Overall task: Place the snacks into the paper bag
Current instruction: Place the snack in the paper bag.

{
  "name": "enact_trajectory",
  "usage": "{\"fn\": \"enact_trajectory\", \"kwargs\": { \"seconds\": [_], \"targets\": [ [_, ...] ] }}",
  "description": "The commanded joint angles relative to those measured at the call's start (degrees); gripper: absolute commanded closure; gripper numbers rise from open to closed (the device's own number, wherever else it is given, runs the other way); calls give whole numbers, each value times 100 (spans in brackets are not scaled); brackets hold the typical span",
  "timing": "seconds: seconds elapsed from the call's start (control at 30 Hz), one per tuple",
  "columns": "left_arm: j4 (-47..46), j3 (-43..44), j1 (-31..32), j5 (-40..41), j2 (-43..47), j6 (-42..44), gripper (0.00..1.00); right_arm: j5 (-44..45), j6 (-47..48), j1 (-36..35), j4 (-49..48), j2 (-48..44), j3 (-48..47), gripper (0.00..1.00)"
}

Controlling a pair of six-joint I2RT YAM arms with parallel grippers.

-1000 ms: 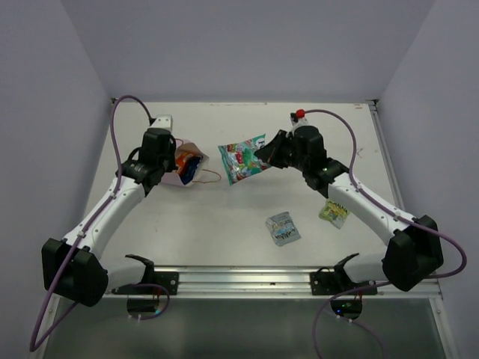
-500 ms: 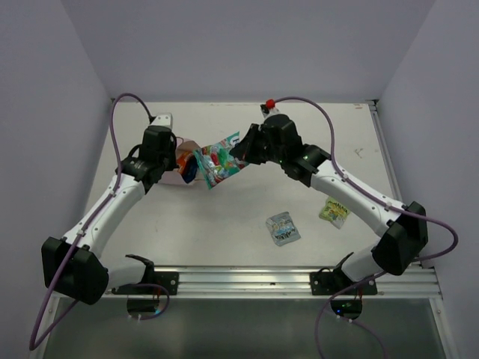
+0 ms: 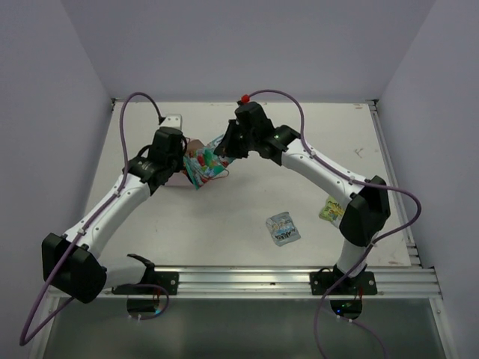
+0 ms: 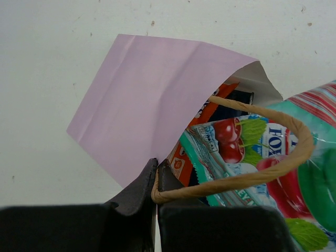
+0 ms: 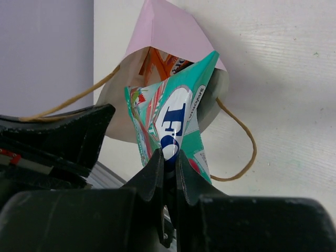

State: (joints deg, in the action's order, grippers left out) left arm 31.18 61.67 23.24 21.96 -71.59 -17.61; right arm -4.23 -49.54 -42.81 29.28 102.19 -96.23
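Note:
The pale pink paper bag lies on its side at the table's back left, mouth toward the right. My left gripper is shut on its tan string handle. Over the mouth, my right gripper is shut on the teal-green packet, whose leading corner sits at the opening. From above, that packet hangs between the left gripper and the right gripper. An orange packet shows inside the bag. A silver-grey packet and a yellow-green packet lie on the table.
The left wall stands close behind the bag, and the back wall lies just beyond it. A metal rail runs along the near edge between the arm bases. The bag's second handle loops loose on the table.
My right arm has swung left across the table, carrying the teal-green packet to the bag's mouth. The left gripper has kept its hold on the handle and shifted slightly.

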Motion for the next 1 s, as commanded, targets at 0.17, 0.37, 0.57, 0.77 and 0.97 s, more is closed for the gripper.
{"fn": "enact_trajectory", "kwargs": {
  "seconds": [0.17, 0.37, 0.57, 0.77, 0.97],
  "targets": [
    [-297, 47, 338, 318, -83, -296, 100, 211, -468, -26, 254, 477, -792, 100],
    [-218, -41, 374, 415, -65, -270, 100, 729, -592, -35, 166, 460, -713, 100],
    [-156, -199, 382, 283, -13, -252, 100, 1055, -977, -8, -404, 188, -100, 100],
    [-42, -243, 383, 248, -4, -191, 100, 1337, -1382, -8, -1160, -120, 481, 100],
    [-42, -261, 383, 82, -30, -33, 100, 1504, -1576, -8, -1644, -226, 736, 100]
  ]
}}
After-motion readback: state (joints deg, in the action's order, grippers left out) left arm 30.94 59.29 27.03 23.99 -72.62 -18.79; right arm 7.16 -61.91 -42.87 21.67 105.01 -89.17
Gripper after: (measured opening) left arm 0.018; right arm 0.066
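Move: The Fox's candy bag hangs from the right fingers, its middle about 5 cm left, 3 cm back and 5 cm below them. The paper bag's mouth lies some 7 cm to the left of this hand, 1 cm back and 8 cm lower; the orange packet inside is about 3 cm farther left and 4 cm deeper. From the left hand, which pinches the rim and handle, the mouth is roughly 3 cm ahead, 5 cm right and 4 cm below. The candy bag, still pinched in the right fingers, is lowered about 5 cm at the paper bag's mouth and carried some 3 cm forward, first slightly left and then slightly back right, while the wrist turns about 15 degrees clockwise. The left hand keeps its pinch on the bag, shifting a little right, then sinking about 2 cm. ##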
